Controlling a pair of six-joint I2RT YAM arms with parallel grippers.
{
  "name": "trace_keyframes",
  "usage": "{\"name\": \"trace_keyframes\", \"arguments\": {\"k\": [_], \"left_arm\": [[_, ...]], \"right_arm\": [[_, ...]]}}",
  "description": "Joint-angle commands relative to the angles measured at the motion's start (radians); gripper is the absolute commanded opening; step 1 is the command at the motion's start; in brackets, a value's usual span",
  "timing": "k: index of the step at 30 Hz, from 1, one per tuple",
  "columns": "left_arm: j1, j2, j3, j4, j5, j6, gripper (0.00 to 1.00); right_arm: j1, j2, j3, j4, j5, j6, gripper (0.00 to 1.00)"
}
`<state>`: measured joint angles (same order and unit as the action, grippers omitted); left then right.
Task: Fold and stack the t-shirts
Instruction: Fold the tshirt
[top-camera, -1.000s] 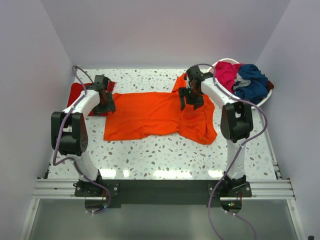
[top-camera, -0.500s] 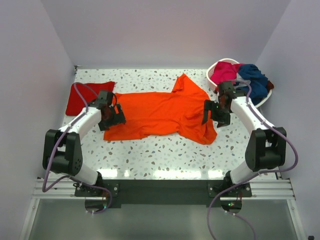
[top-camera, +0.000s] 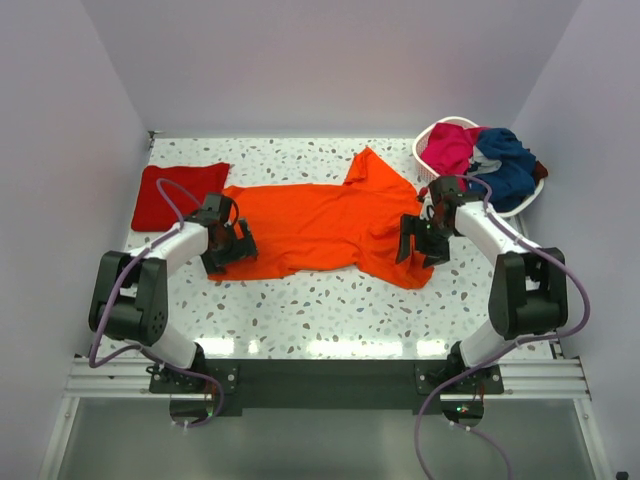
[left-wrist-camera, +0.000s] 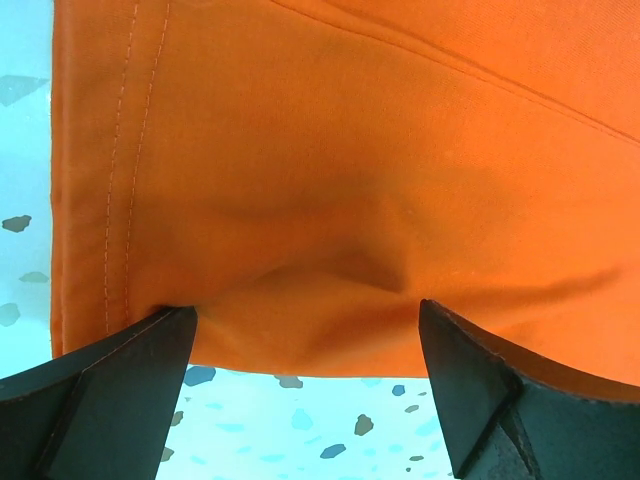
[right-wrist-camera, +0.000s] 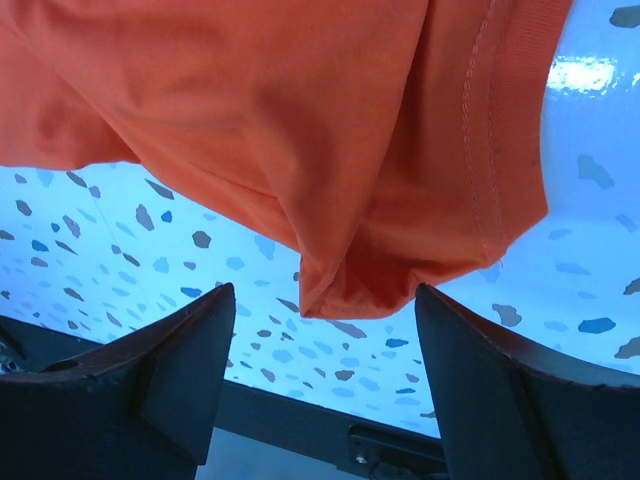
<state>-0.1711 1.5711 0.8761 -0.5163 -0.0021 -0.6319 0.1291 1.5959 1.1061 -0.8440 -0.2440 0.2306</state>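
Observation:
A large orange t-shirt lies spread across the middle of the table. My left gripper is open at its near-left corner. In the left wrist view the hemmed edge of the orange t-shirt lies between the spread fingers of the left gripper. My right gripper is open at the shirt's near-right end. Its wrist view shows a folded corner of the orange t-shirt just ahead of the right gripper, unclamped. A folded red t-shirt lies at the back left.
A white basket stands at the back right, holding a magenta t-shirt and a navy one. Speckled tabletop shows in front of the orange shirt. Walls close in on the left, back and right.
Both arms came toward the near side. The left gripper slid down the left hem to the near corner and opened wider. The right gripper moved from the shirt's back to its near-right end.

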Motion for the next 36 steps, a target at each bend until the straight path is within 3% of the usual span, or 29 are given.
{"name": "trace_keyframes", "arguments": {"k": [1, 15, 24, 28, 31, 36], "left_arm": [[-0.002, 0.059, -0.066, 0.076, 0.007, -0.015, 0.99], [-0.001, 0.113, -0.055, 0.070, -0.022, 0.006, 1.00], [0.015, 0.110, -0.071, 0.070, -0.024, 0.021, 1.00], [0.031, 0.109, -0.095, 0.076, -0.026, 0.038, 1.00], [0.048, 0.107, -0.114, 0.079, -0.030, 0.052, 1.00], [0.051, 0.099, -0.108, 0.041, -0.075, 0.083, 1.00]], "right_arm": [[0.004, 0.025, 0.001, 0.036, -0.015, -0.011, 0.74], [0.024, 0.047, -0.041, 0.011, 0.071, -0.013, 0.57], [0.029, 0.088, -0.034, 0.005, 0.089, -0.007, 0.35], [0.027, 0.125, -0.003, -0.010, 0.127, -0.005, 0.16], [0.029, 0.148, 0.041, -0.030, 0.179, -0.007, 0.08], [0.020, 0.196, 0.119, -0.072, 0.258, -0.011, 0.00]]}}
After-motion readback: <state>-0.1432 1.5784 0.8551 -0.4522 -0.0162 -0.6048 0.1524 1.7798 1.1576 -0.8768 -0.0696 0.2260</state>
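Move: The right hand's target, the bunched near-right corner of the orange t-shirt, lies about 5 cm below it, roughly 1 cm back and 2 cm to its right; the laundry basket stands some 22 cm ahead and 13 cm right, about level in height. The left hand straddles the shirt's near edge, which runs roughly 2 cm behind it and 1 cm lower; the folded red shirt lies some 16 cm ahead of it and 11 cm left. The right fingers shut from wide open and pinch the bunched fabric at the shirt's near-right corner, after the hand sinks about 4.5 cm, shifts some 2 cm to its right and straightens 10 to 15 degrees to point nearly straight down. Its small drift back reverses at the end. The left hand keeps its wide-open fingertips down on the near-left part, easing about a centimetre forward and left. ##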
